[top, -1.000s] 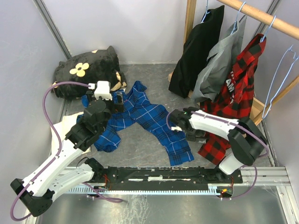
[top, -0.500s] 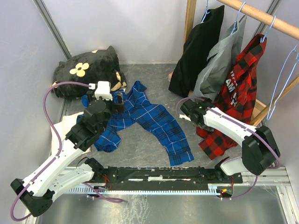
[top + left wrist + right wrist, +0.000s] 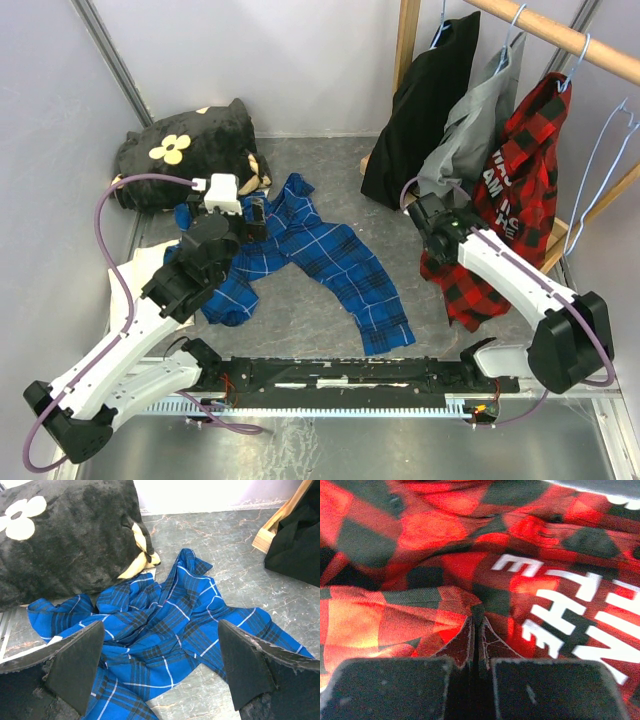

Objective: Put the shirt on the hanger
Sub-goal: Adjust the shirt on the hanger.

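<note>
The red-and-black plaid shirt (image 3: 522, 165) with white lettering hangs at the right from a light-blue wire hanger, whose hook (image 3: 570, 58) sits over the wooden rod. Its lower part drapes down to the floor. My right gripper (image 3: 428, 212) is shut on a fold of this shirt at its left edge. In the right wrist view the fingers (image 3: 476, 624) pinch red fabric beside the lettering (image 3: 555, 610). My left gripper (image 3: 256, 212) is open and empty, hovering over the blue plaid shirt (image 3: 165, 620); its jaws (image 3: 160, 650) stand wide apart.
An empty light-blue hanger (image 3: 600, 165) hangs at the far right. A black coat (image 3: 425, 100) and a grey garment (image 3: 468, 135) hang on the rod (image 3: 560, 35). The blue plaid shirt (image 3: 300, 255) lies mid-floor. A black flower cushion (image 3: 185, 150) sits at the back left.
My right gripper has moved up and to the right toward the rack, carrying the shirt's lower fabric with it. The left arm has not moved.
</note>
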Available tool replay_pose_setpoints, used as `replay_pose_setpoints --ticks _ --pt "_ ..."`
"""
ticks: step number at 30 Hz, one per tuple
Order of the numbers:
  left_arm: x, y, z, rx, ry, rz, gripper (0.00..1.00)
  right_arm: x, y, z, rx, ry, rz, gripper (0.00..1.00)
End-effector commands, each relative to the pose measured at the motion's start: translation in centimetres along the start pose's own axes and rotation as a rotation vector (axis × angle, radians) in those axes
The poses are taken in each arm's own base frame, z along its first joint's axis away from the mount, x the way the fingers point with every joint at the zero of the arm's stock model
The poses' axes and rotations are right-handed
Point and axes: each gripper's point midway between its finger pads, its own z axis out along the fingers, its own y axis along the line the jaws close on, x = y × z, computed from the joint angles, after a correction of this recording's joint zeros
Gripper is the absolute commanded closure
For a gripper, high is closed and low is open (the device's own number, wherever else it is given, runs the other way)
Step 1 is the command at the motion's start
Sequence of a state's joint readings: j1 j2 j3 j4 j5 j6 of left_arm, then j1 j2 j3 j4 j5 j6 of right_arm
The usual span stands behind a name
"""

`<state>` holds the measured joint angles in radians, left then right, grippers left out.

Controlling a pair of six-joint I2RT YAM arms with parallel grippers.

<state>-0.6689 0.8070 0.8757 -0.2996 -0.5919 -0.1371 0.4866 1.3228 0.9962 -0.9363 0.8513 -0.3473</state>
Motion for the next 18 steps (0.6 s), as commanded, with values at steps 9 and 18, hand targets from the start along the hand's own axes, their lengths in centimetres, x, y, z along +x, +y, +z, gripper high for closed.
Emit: replay_pose_setpoints --ticks 9,18 --pt "-1.1 -1.6 -0.3 0.089 -0.041 -0.080 0.00 -3.5 1.1 -5.1 -0.235 -0.385 0.219 0.30" --pt "-0.6 -6.1 -1.1 0.340 -0.034 -0.118 0.01 -3.1 -0.3 -17.0 -0.515 -0.964 0.491 0.16"
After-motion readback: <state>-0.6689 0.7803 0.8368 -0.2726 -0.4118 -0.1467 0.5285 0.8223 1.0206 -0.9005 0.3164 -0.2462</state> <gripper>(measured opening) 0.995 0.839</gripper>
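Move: The red-and-black shirt hangs with a fold in the closed right fingers, its middle some 6 cm ahead of that hand, 4 cm to its right and 6 cm higher. The grey shirt hangs about 14 cm ahead, 5 cm to the left and 8 cm higher; the blue plaid sleeve lies roughly 28 cm left, 5 cm back and 16 cm below. From the open left hand the red shirt is some 49 cm right, 6 cm ahead and 6 cm lower. The red shirt's fold is let go as the right fingers spread nearly wide; that hand edges a little forward, then sweeps about 8 cm left, drawing back and rising away from the shirt while rolling some 40 degrees, left side up. Late on, the empty left hand starts about 3 cm right, turning clockwise. ##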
